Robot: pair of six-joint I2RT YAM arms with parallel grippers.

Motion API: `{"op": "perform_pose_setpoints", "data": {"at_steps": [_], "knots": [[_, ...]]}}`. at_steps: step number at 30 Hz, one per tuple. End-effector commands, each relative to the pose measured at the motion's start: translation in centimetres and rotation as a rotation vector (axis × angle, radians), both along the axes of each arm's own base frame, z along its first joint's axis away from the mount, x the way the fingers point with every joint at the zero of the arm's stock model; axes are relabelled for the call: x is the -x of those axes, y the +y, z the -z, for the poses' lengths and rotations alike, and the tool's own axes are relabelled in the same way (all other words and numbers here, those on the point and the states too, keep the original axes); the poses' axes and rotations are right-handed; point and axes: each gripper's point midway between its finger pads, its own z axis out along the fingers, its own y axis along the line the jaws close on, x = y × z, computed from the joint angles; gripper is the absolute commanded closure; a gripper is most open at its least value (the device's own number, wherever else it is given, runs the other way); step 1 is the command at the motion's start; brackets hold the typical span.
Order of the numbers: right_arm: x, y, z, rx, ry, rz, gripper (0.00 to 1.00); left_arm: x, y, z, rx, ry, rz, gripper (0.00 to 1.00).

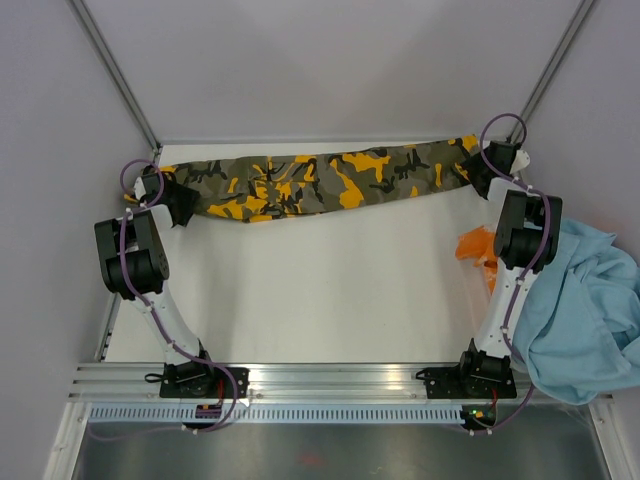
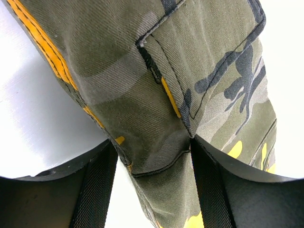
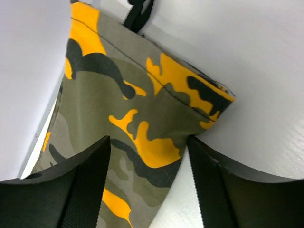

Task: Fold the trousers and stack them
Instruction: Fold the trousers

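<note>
The camouflage trousers (image 1: 320, 182) lie stretched in a long band along the far edge of the white table (image 1: 320, 300). My left gripper (image 1: 186, 205) is at their left end. In the left wrist view (image 2: 152, 190) its jaws stand wide apart with the olive cloth (image 2: 156, 118) and a pocket seam between them. My right gripper (image 1: 474, 172) is at their right end. In the right wrist view (image 3: 148, 190) its jaws also stand apart around a hemmed corner of the cloth (image 3: 142, 123), with bare table showing beside it.
A plain light-blue garment (image 1: 585, 310) hangs over the table's right edge beside the right arm. A plain orange garment (image 1: 474, 250) lies partly behind that arm. Grey walls and metal rails (image 1: 115, 75) close in the back corners.
</note>
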Motion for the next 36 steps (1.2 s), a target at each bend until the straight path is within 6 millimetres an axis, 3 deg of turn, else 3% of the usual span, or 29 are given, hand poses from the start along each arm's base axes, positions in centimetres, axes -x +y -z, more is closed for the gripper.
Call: {"op": "perform_pose_setpoints", "data": {"at_steps": [1, 7, 8, 10, 11, 15, 17, 20, 21, 24, 28, 33, 35, 36], "knots": [[2.3, -1.2, 4.6, -0.002, 0.141, 0.041, 0.29, 0.0, -0.3, -0.3, 0.002, 0.015, -0.001, 0.33], [1.5, -1.8, 4.9, 0.017, 0.14, 0.022, 0.58, 0.0, -0.5, -0.4, 0.006, 0.013, 0.01, 0.33], [2.0, -1.9, 6.1, 0.006, 0.18, 0.014, 0.64, 0.0, -0.6, -0.5, 0.006, 0.009, 0.015, 0.33], [1.3, -2.3, 5.7, 0.014, 0.178, 0.005, 0.74, -0.1, -0.9, -0.4, 0.011, 0.007, 0.04, 0.33], [1.7, -2.4, 6.7, 0.015, 0.214, -0.009, 0.77, 0.0, -1.1, -0.3, 0.014, 0.012, 0.052, 0.33], [1.9, -3.8, 6.4, 0.03, 0.228, -0.01, 0.98, 0.6, -1.3, 0.6, 0.019, 0.046, 0.067, 0.35], [2.4, -4.6, 6.0, 0.032, 0.228, -0.002, 1.0, 0.5, -1.6, 0.9, 0.032, 0.046, 0.074, 0.38], [3.0, -5.2, 5.0, 0.037, 0.22, -0.001, 1.0, 0.0, -2.2, 1.4, 0.085, 0.037, 0.089, 0.64], [3.2, -5.6, 4.8, 0.045, 0.22, 0.001, 1.0, -0.2, -2.6, 1.5, 0.108, 0.034, 0.093, 0.79], [4.2, -6.4, 4.3, 0.05, 0.22, 0.012, 1.0, 0.0, -2.9, 2.2, 0.13, 0.047, 0.089, 0.98], [5.7, -7.1, 3.7, 0.043, 0.22, 0.026, 1.0, 1.4, -2.7, 2.5, 0.111, 0.079, 0.073, 0.98], [7.8, -7.4, 2.2, 0.069, 0.214, 0.031, 1.0, 3.5, -2.8, 0.0, 0.056, 0.06, 0.089, 0.98], [9.2, -7.4, 1.4, 0.092, 0.22, 0.039, 1.0, 5.5, -3.0, 0.6, 0.046, 0.102, 0.089, 0.98], [9.6, -7.4, 1.1, 0.096, 0.217, 0.04, 1.0, 6.0, -3.1, -0.5, 0.034, 0.087, 0.093, 0.98]]}}
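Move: The near edge of the trousers lies slack between both pairs of open fingers. The spot for the right hand is about 1 cm ahead, 2 cm right and 2 cm below, with the black cord some 7 cm ahead and 3 cm right, and the orange bag roughly 21 cm back and 3 cm right. The left hand's spot is level ahead, 2 cm right and 1 cm below; a pocket lies about 6 cm ahead and 2 cm left. The right hand sinks about 2 cm while easing right, shuts its fingers on the trousers' near edge just inside the right-end corner, then drags that corner back some 7 cm and about 3 cm further right, its wrist tipping down slightly. The left hand waits open at first, then slips about 2 cm right and 1 cm down as it pinches the bunched near edge below the pocket, and finally pulls back about 3 cm, still drifting right, with both grips kept shut. ##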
